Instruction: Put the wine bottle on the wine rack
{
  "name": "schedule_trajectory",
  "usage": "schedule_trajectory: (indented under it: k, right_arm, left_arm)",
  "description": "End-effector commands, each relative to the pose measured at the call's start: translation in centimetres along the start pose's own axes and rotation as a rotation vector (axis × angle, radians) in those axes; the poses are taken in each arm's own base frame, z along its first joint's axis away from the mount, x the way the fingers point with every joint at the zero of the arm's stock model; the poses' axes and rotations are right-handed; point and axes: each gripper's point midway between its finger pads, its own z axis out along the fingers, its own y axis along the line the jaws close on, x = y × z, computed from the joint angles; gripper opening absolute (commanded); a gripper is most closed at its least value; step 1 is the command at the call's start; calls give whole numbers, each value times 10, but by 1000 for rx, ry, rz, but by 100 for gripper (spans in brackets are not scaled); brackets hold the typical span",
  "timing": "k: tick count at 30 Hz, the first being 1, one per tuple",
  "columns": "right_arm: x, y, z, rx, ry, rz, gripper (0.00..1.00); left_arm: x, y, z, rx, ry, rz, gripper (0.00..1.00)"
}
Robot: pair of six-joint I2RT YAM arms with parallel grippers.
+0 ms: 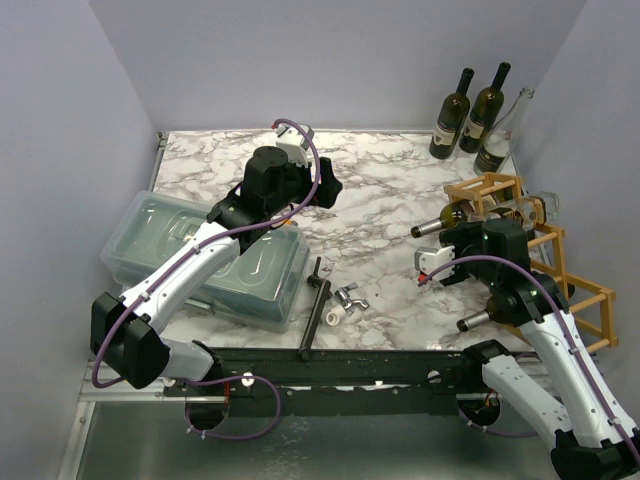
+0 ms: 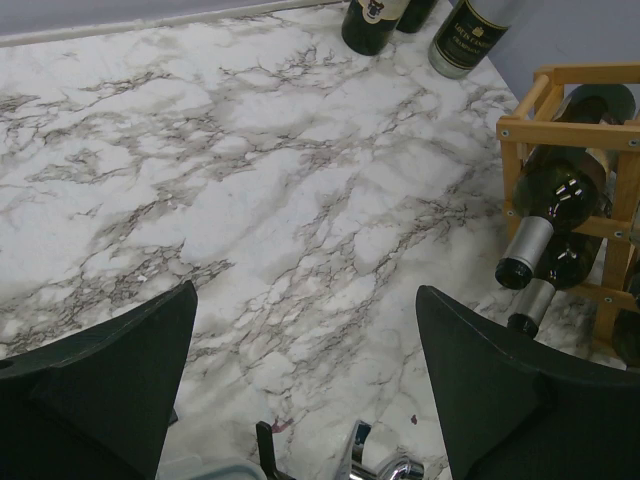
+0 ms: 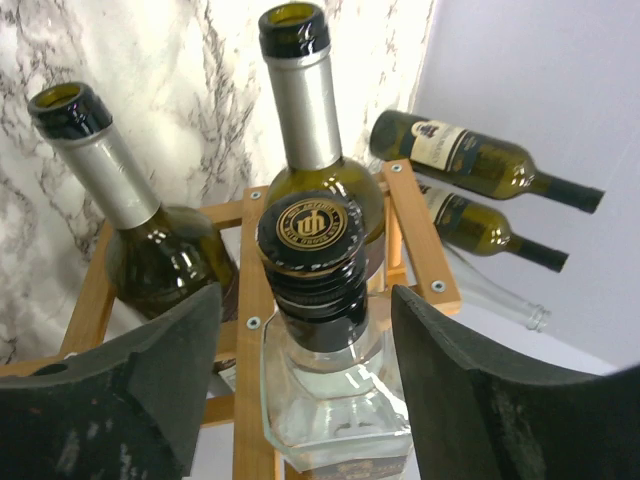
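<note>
The wine rack [image 1: 585, 300], a light wooden frame [image 3: 250, 300], stands at the right of the marble table. A clear wine bottle [image 3: 335, 390] with a black screw cap [image 3: 310, 250] lies in one cell, cap toward my right wrist camera. My right gripper [image 3: 305, 295] is open, its fingers on either side of the cap with a gap on both sides. Two green bottles [image 3: 310, 110] [image 3: 110, 170] lie in neighbouring cells, necks out. In the top view the right gripper [image 1: 483, 228] is visible by the rack. My left gripper [image 1: 325, 188] [image 2: 305, 290] hangs open and empty over the mid-table.
Three upright bottles [image 1: 470, 110] stand in the back right corner by the wall. A clear lidded plastic bin [image 1: 210, 255] sits at the left under the left arm. A metal tap [image 1: 345, 300] and a black bar [image 1: 315, 310] lie near the front middle.
</note>
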Motion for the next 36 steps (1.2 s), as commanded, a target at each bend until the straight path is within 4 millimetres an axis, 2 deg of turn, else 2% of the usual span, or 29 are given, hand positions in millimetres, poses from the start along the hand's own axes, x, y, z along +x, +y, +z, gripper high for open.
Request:
schedule_trajectory:
  k: [1, 5, 7, 8, 15, 18, 24, 27, 30, 32, 34, 36]
  right_arm:
    - [-18, -8, -2, 52, -73, 24, 72]
    - [-30, -12, -5, 106, -121, 20, 75]
    - [-33, -11, -6, 130, -135, 24, 85]
    - [-35, -11, -8, 145, -143, 30, 86]
    - [-54, -7, -26, 210, -261, 83, 89]
    - [-68, -17, -38, 268, -351, 140, 90]
    - [-106, -72, -74, 373, -597, 341, 88]
    - [-115, -108, -86, 414, -671, 442, 88]
    - [-112, -146, -89, 491, -699, 616, 88]
    - [-105, -172, -88, 546, -718, 828, 89]
    - [-98, -192, -79, 564, -709, 980, 89]
    - [-98, -208, -63, 564, -714, 1066, 94]
  left_arm:
    - [-6, 0, 2, -14, -8, 23, 92]
    - [-5, 2, 3, -24, -2, 28, 92]
    - [-5, 2, 3, -24, 0, 34, 92]
    - [-5, 3, 3, -25, 3, 36, 92]
    - [-10, 12, 0, -75, -10, 65, 92]
    - [-10, 14, 0, -83, -11, 67, 92]
    - [-7, 20, 2, -116, -4, 86, 92]
    - [-6, 21, 3, -120, 1, 86, 92]
    - [-5, 19, 4, -110, 4, 76, 92]
    - [-6, 18, 3, -103, 3, 73, 92]
    - [-7, 16, 3, -95, 1, 65, 92]
    - [-8, 13, 1, -83, -2, 59, 92]
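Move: The clear bottle just laid on the rack has its neck between the open right fingers. Its middle is about 9 cm to the right and 3 cm ahead, at almost the hand's height. The dark bottle in the rack lies some 4 cm ahead, 1 cm right and 8 cm below. The nearest standing wine bottle is about 28 cm ahead, 1 cm left, its middle 6 cm lower; from the left hand it is some 22 cm ahead and 33 cm right, 15 cm below. Open the right gripper wide around the released neck and draw it off leftward and a little back, about 4 cm, clear of the black cap. Then swing up quickly above the rack, some 17 cm up and 10 cm left in all, curving forward at the end while the hand rolls about 60 degrees, left side rising. ##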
